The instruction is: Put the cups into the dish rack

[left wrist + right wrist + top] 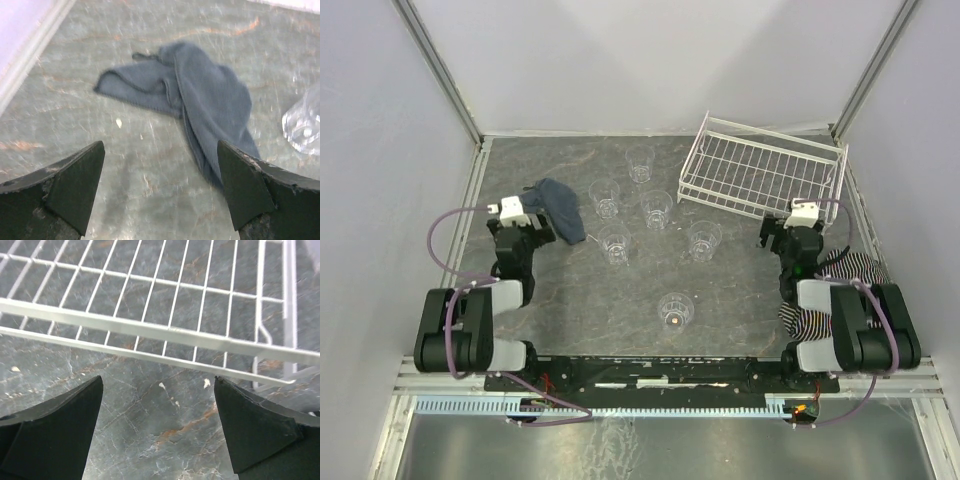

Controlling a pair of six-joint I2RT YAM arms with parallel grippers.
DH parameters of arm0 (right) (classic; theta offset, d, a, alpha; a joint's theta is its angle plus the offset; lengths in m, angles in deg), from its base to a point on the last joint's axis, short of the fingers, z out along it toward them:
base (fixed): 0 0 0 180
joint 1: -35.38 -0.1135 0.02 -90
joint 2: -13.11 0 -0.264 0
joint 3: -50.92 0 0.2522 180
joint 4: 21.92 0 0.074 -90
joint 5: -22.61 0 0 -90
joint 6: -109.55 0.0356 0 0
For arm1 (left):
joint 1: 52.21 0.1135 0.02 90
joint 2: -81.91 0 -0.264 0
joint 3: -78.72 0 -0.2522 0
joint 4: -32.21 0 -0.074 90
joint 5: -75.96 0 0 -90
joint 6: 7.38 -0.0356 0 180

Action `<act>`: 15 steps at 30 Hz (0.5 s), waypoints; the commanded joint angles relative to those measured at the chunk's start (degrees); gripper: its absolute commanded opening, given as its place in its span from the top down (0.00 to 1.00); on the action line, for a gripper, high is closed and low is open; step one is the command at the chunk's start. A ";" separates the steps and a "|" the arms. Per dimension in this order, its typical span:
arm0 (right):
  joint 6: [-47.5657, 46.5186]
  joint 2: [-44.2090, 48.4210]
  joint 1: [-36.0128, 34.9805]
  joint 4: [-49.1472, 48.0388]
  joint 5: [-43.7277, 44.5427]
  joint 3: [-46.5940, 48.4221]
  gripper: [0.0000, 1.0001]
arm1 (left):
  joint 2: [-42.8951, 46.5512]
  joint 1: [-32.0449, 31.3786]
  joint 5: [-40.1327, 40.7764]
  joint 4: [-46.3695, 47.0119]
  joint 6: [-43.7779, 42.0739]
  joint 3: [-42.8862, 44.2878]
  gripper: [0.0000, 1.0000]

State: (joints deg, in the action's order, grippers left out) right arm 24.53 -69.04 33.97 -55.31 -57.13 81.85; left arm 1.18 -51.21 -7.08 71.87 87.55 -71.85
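Observation:
Several clear ribbed cups stand on the dark marbled table: one at the back [640, 163], others in a loose group [605, 198] [657, 209] [615, 244] [704, 240], and one nearest the arms [676, 311]. The white wire dish rack [760, 170] sits at the back right with nothing in it. My left gripper [520, 213] is open over bare table, beside the dark blue cloth; a cup's edge [304, 125] shows at its right. My right gripper [800, 215] is open just short of the dish rack's near rail [150, 332], nothing between its fingers.
A crumpled dark blue cloth [558, 208] [200, 100] lies by the left gripper. A black-and-white striped cloth [845, 275] lies under the right arm. Enclosure walls and a metal frame [470, 200] bound the table on three sides.

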 commanded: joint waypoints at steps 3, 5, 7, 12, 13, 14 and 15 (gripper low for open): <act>3.87 13.58 -0.13 18.00 4.12 6.87 0.00 | 8.20 -0.01 4.97 -25.39 3.26 15.71 0.01; 5.55 16.03 -0.17 25.74 4.15 10.76 0.02 | 6.60 -0.05 4.53 -32.41 4.55 22.14 0.01; 7.00 17.05 -0.12 34.17 4.47 15.71 0.03 | 3.04 -0.09 2.58 -40.06 5.10 30.11 0.01; 8.01 16.23 -0.13 47.90 0.87 27.15 0.04 | -3.25 -0.20 -2.71 -44.85 8.26 41.87 0.01; 8.12 16.02 -0.17 49.53 -0.49 29.04 0.05 | -5.11 -0.20 -3.75 -46.89 8.78 44.80 0.01; 7.98 15.74 -0.11 50.91 -1.78 30.67 0.05 | -7.25 -0.28 -5.34 -48.87 9.00 47.82 0.01; 7.95 15.46 -0.16 51.98 -2.42 32.10 0.05 | -9.60 -0.32 -6.77 -51.24 9.17 51.01 0.01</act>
State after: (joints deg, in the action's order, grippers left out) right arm 31.24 -53.28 33.97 -13.87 -55.69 107.08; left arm -2.64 -51.30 -8.39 30.41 92.71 -30.22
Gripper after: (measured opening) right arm 0.953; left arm 0.991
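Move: Ahead and to the right of the empty left hand, the likely cup, the left one of the middle pair, stands about 10 cm out, 23 cm right and 4 cm lower. The blue cloth lies roughly 10 cm ahead and 8 cm right; another cup stands some 24 cm right and 3 cm back. From the right hand, its nearest cup stands about 24 cm left and 4 cm back, 2 cm lower; the rack's middle is 19 cm ahead and 8 cm left. Rising together, both empty hands clear the table with fingers wide open. The left climbs about 13 cm while swinging some 10 cm forward past the near part of the blue cloth, fingers still pointing mostly forward. The right goes almost straight up, about 13 cm, before the rack's near rail, rolling slightly so its left side lifts; neither touches a cup. ##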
